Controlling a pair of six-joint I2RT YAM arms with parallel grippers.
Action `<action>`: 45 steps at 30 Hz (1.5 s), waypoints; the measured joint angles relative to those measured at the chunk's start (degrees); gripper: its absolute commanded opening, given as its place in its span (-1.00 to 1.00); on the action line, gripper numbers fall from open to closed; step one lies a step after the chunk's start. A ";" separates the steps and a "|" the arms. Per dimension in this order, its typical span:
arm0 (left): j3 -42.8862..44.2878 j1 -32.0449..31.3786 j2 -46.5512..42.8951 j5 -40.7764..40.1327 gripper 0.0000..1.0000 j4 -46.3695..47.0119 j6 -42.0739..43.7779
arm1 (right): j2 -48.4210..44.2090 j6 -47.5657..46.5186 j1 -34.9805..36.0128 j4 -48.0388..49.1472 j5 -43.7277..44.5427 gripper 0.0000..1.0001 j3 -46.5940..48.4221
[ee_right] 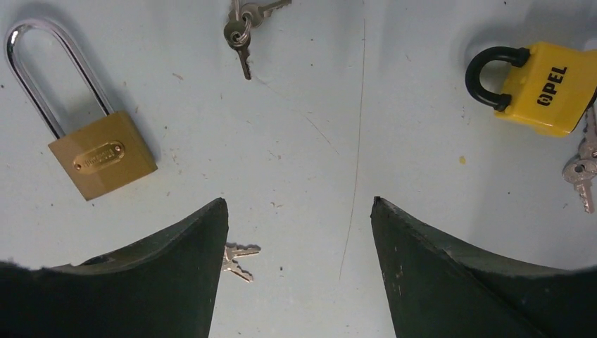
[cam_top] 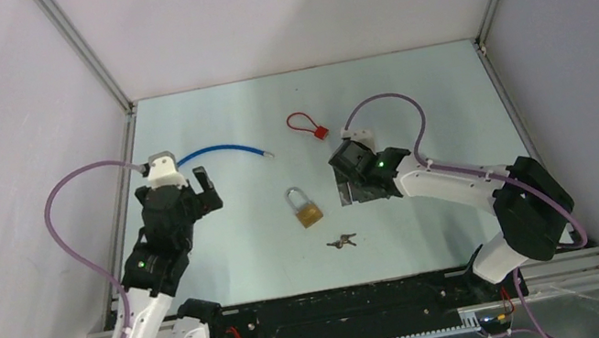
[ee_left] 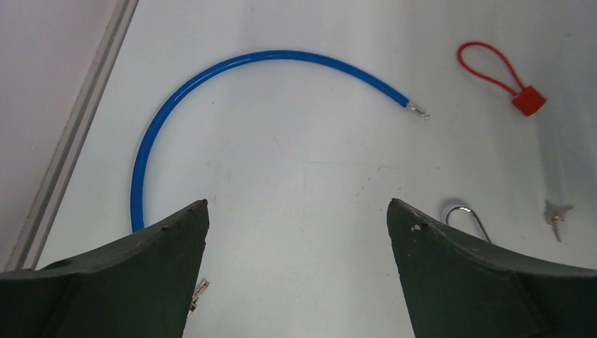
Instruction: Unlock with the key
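Observation:
A brass padlock (cam_top: pixel 305 208) with a tall steel shackle lies flat mid-table; it also shows in the right wrist view (ee_right: pixel 98 158). A ringed pair of keys (cam_top: pixel 342 240) lies just in front of it, seen too beside the left finger in the right wrist view. My right gripper (ee_right: pixel 299 204) hovers open over bare table just right of the brass padlock (cam_top: pixel 351 190). A yellow padlock (ee_right: pixel 545 84) with its own keys (ee_right: pixel 581 169) lies to its right. My left gripper (cam_top: pixel 192 188) (ee_left: pixel 298 204) is wide open and empty.
A blue cable (ee_left: pixel 211 77) curves across the table ahead of the left gripper, one metal end (ee_left: pixel 199 294) by its left finger. A red cable seal (cam_top: pixel 305 124) lies at the back centre. Metal frame rails (cam_top: pixel 122 210) edge the table on both sides.

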 measured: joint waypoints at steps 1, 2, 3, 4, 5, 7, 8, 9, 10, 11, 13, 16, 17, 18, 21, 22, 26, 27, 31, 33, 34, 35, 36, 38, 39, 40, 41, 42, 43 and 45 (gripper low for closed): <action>0.00 0.00 -0.94 0.37 0.99 -0.02 0.00 | 0.02 0.26 -0.26 0.20 0.00 0.52 -0.09; 0.00 0.02 -1.92 0.61 0.99 -0.02 -0.02 | 0.07 0.63 -0.44 0.48 -0.07 0.51 -0.15; 0.00 0.04 -2.84 0.92 0.99 -0.02 -0.04 | 0.20 1.03 -0.61 0.85 -0.24 0.48 -0.15; 0.00 0.04 -3.61 1.09 0.99 -0.02 -0.07 | 0.44 1.36 -0.92 1.25 -0.52 0.46 -0.15; 0.00 0.04 -4.20 1.25 0.99 -0.02 -0.09 | 0.79 1.66 -1.20 1.66 -0.96 0.44 -0.15; 0.00 0.04 -5.49 1.86 0.99 -0.02 -0.22 | 1.44 2.23 -1.84 2.03 -1.49 0.42 -0.15; 0.00 0.04 -5.92 2.38 0.99 0.00 -0.44 | 1.77 2.58 -2.36 2.10 -1.68 0.42 -0.17; 0.00 0.04 -6.12 2.91 0.99 -0.02 -0.61 | 2.01 2.82 -2.80 2.10 -1.77 0.41 -0.20; 0.00 0.04 -6.14 3.45 0.99 -0.02 -0.79 | 2.14 3.04 -3.06 2.08 -1.77 0.41 -0.20; 0.02 0.04 -6.03 4.07 0.99 -0.04 -1.11 | 2.23 3.34 -3.39 2.03 -1.51 0.40 -0.20; 0.28 0.07 -5.22 5.62 0.99 -0.44 -1.92 | 2.27 4.39 -3.89 1.31 -0.59 0.38 -0.20; 1.53 0.07 -2.36 9.25 0.99 -1.46 -3.08 | 2.25 6.14 -4.59 -0.96 1.57 0.33 -0.31; 1.97 0.07 -1.22 10.49 0.99 -1.81 -3.21 | 2.08 6.75 -4.96 -1.73 2.38 0.31 -0.57; 2.29 0.07 -0.28 11.69 0.99 -2.21 -3.41 | 1.88 7.13 -5.35 -2.21 3.04 0.26 -0.90; 2.84 0.07 1.86 14.23 0.99 -3.41 -3.50 | -0.02 8.63 -7.91 -4.42 4.83 0.15 -3.08; 2.84 0.07 2.16 14.84 0.99 -3.93 -3.50 | -0.98 9.27 -9.33 -5.29 5.31 0.08 -3.93; 2.84 0.07 1.36 16.44 0.99 -5.14 -3.43 | -3.91 10.54 -14.43 -7.37 6.97 -0.11 -5.77; 2.84 0.07 1.07 16.74 0.99 -5.22 -3.43 | -4.46 10.73 -16.04 -7.58 7.30 -0.12 -6.10; 2.84 0.07 0.20 17.40 0.99 -5.60 -3.39 | -5.88 10.78 -21.49 -7.67 7.98 -0.15 -7.13; 2.82 0.09 0.00 17.35 0.99 -5.68 -3.34 | -6.23 10.71 -24.17 -7.61 7.98 -0.16 -7.52; 2.82 0.11 0.00 17.35 0.99 -5.75 -3.32 | -6.23 10.67 -25.46 -7.43 7.93 -0.16 -7.69; 2.84 0.11 0.02 17.35 0.99 -5.77 -3.26 | -6.23 10.54 -26.75 -7.10 7.80 -0.17 -7.89; 2.82 0.15 0.11 17.35 0.99 -5.81 -3.15 | -6.23 10.38 -28.02 -6.60 7.43 -0.17 -8.22; 2.84 0.15 0.68 17.35 0.99 -5.95 -2.99 | -6.01 10.12 -30.08 -5.55 6.51 -0.18 -8.92; 2.84 0.15 0.96 17.38 0.99 -5.99 -2.97 | -5.66 10.03 -31.01 -4.85 5.99 -0.18 -9.31; 2.82 0.15 1.18 17.38 0.99 -6.01 -2.97 | -5.11 10.01 -31.69 -4.33 5.55 -0.19 -9.60; 2.82 0.15 1.57 17.38 0.99 -6.01 -2.97 | -4.33 10.01 -32.11 -3.65 5.03 -0.19 -9.86; 2.82 0.15 2.01 17.38 0.99 -6.03 -2.97 | -3.41 9.99 -32.35 -3.13 4.55 -0.20 -10.01; 2.82 0.15 2.34 17.40 0.99 -6.03 -2.97 | -2.60 10.01 -32.50 -2.69 4.20 -0.21 -10.12; 2.82 0.15 2.86 17.42 0.99 -6.08 -2.97 | -0.09 9.99 -33.00 -1.57 3.08 -0.22 -10.32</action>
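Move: The pair of keys beside the yellow lock lies some 19 cm to the right of the right hand, about 3 cm ahead and 7 cm below. The yellow lock stands roughly 13 cm right and 7 cm ahead of the hand, the silver keys 8 cm ahead and 3 cm left, and the brass padlock 14 cm left and 3 cm ahead. From the left hand, those keys are roughly 54 cm right, 4 cm back and 20 cm down. Heading for the keys beside the yellow lock, the empty right hand sweeps about 20 cm right, past the yellow lock, turning some 45 degrees clockwise while its fingers narrow to about half their gap. It then sinks over the keys, no touch visible. The wide-open left hand shifts about 5 cm right with a slight clockwise turn. ##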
